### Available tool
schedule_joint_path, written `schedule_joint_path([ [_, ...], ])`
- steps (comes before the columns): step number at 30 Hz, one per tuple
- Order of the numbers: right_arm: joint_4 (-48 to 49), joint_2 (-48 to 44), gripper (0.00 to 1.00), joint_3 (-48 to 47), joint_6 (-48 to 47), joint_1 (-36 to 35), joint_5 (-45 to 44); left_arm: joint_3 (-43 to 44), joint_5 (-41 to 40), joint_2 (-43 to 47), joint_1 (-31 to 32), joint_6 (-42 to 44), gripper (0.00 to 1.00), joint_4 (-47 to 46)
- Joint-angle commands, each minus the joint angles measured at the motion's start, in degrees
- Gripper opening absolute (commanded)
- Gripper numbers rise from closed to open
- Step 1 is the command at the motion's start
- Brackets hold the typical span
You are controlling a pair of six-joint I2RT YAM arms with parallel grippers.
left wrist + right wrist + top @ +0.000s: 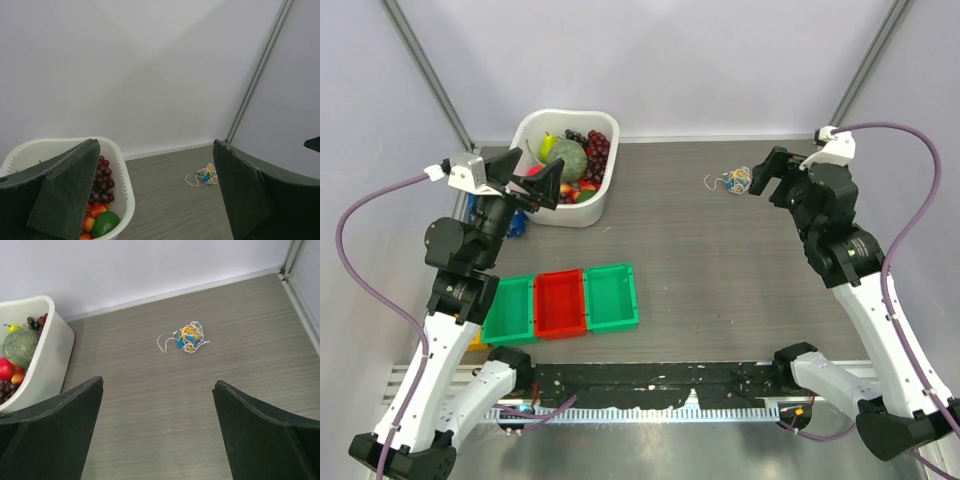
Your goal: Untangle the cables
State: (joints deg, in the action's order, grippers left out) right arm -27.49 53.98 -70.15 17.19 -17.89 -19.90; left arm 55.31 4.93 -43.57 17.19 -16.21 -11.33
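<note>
The cables (pixel 732 181) lie as one small tangled clump of white, yellow-orange and blue wire on the grey table at the back right. A white loop trails off its left side. My right gripper (pixel 768 175) hovers just right of the clump, open and empty. In the right wrist view the cables (pixel 187 337) sit ahead of the open gripper (pixel 157 382), apart from it. My left gripper (pixel 535 185) is open at the fruit basket's near-left rim, far from the clump. The left wrist view shows the cables (pixel 206 175) far off between its spread fingers (pixel 65 195).
A white basket (pixel 608 186) of fruit stands at the back left, also seen as the white basket (pixel 55 347) in the right wrist view. A red bin (pixel 561 302) sits between two green bins (pixel 510 310) near the front left. Grey walls enclose the table.
</note>
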Motion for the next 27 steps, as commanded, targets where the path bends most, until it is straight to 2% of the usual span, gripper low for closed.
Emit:
schedule_joint_path([
  [1, 1.82, 5.42, 0.96, -1.74, 1.26, -0.22, 5.47, -0.64, -1.24, -0.9, 0.47, 1.09, 1.0, -3.78],
  [7, 5.15, 16.22, 0.96, -4.47, 6.01, -0.22, 13.65, -1.43, -2.47, -3.01, 0.48, 1.27, 0.99, -4.31],
  [14, 16.05, 28.44, 0.97, -4.64, 9.17, 0.84, 8.83, -2.22, -3.17, -5.03, 0.56, 1.26, 0.97, -4.84],
  [18, 20.96, 35.65, 0.97, -4.91, 14.17, 6.62, 9.87, -2.66, -3.78, -5.12, 0.65, 1.35, 0.97, -5.19],
  [23, 29.66, 46.12, 0.96, -4.73, 26.73, 16.3, 16.9, -2.93, -3.52, -5.12, 1.44, 1.44, 0.97, -5.63],
  [27, 36.96, 56.56, 0.95, -7.09, 29.56, 20.35, 17.08, -3.28, -3.17, -5.56, 1.71, 1.09, 0.97, -6.16],
])
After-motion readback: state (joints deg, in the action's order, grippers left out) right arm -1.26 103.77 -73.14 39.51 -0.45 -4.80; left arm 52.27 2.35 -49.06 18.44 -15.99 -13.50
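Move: The bundle of tangled cables lies about 28 cm ahead of the right hand, 2 cm to its left and some 35 cm below, with a loose white end some 7 cm to the left of the bundle. The fruit basket stands about 46 cm to the left of the bundle, level with it; the nearest green tray is roughly 9 cm back and 36 cm left of the right hand. From the left hand the bundle is some 32 cm ahead, 42 cm right and 45 cm below. Towards the tangled cables the right hand swoops down about 23 cm and forward about 21 cm, bowing left at first, then swinging back right; it tips down, rolls its left side up and turns a little clockwise, fingers staying wide open, without reaching them. Meanwhile the left hand, also open, sinks and eases forward a few centimetres, tipping slightly down. ##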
